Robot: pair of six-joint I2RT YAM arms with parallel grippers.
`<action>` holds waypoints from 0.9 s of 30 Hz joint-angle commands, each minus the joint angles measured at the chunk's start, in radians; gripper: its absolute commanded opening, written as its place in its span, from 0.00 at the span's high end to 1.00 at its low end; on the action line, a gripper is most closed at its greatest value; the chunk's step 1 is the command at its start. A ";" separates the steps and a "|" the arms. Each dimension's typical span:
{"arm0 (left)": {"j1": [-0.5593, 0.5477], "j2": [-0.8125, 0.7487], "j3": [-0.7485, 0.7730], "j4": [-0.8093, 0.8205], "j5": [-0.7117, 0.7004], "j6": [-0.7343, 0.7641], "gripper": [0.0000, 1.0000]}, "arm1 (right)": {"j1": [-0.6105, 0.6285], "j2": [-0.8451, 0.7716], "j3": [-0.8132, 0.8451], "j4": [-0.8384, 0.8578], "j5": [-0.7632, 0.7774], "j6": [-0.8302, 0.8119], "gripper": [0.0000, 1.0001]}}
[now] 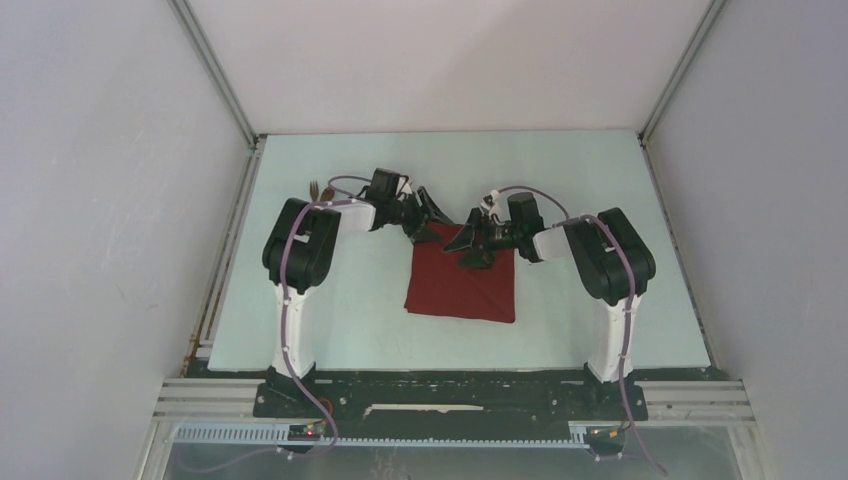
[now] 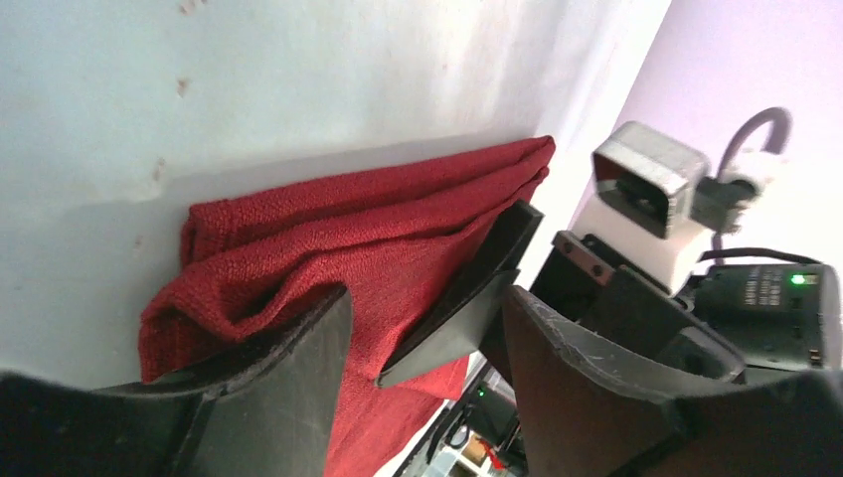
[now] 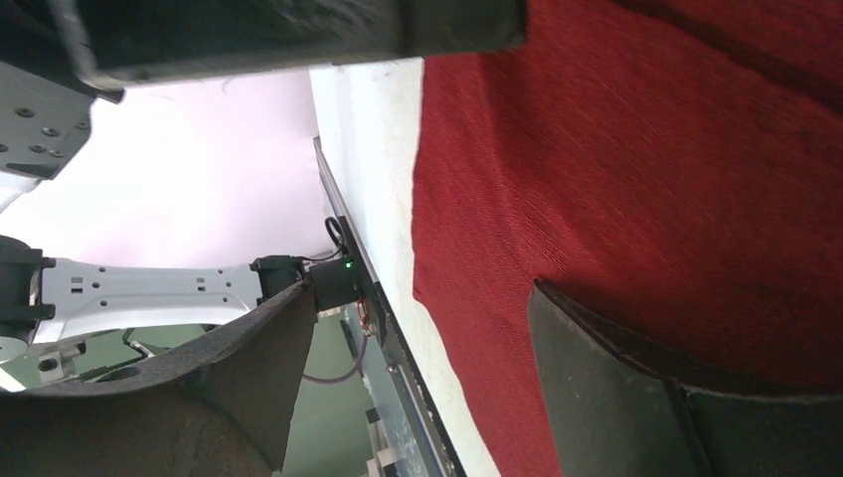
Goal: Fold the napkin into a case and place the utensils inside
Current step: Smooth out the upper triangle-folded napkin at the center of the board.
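The dark red napkin (image 1: 460,287) lies on the table's middle, with a crease across it. In the left wrist view the napkin (image 2: 338,234) shows doubled, bunched layers at its far edge. My left gripper (image 1: 432,224) is open over its far left corner, one finger (image 2: 288,383) against the raised cloth. My right gripper (image 1: 474,243) is open over the far edge, and its finger (image 2: 467,303) rests on the cloth between my left fingers. In the right wrist view one pad (image 3: 636,397) sits over the napkin (image 3: 646,179). The brown utensils (image 1: 319,189) peek out behind the left arm.
The pale table (image 1: 340,300) is walled by white panels on three sides. Its metal front rail (image 1: 450,390) carries both arm bases. The left arm's elbow (image 1: 300,245) and right arm's elbow (image 1: 610,255) stand either side of the napkin.
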 commanded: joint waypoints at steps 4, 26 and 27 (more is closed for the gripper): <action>0.033 0.041 0.035 0.041 -0.024 -0.019 0.33 | -0.015 0.023 0.004 -0.038 -0.037 -0.067 0.15; 0.058 0.077 0.046 0.022 -0.031 -0.022 0.33 | -0.197 -0.372 -0.512 -0.180 -0.042 -0.142 0.16; 0.059 0.077 0.048 0.020 -0.031 -0.020 0.33 | -0.210 -0.393 -0.538 -0.175 -0.045 -0.131 0.15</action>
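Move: The napkin's near-right corner lies about 15 cm back and 12 cm to the right of the right hand, some 3 cm lower. The napkin's middle is about 3 cm back and 1 cm right of this hand. From the left hand, the far-left corner is roughly 6 cm to the left and 2 cm ahead, and the near-right corner some 21 cm back and 14 cm right; both are about 2 cm lower. Back and to the right, after first settling about 1 cm lower, the right hand sweeps open-fingered across the napkin, along the diagonal fold towards the near-right corner, roughly 13 cm in all, a fingertip staying on the cloth as the wrist tips slightly. The left hand edges about 1.5 cm forward, open fingers still on the napkin's far-left part. ##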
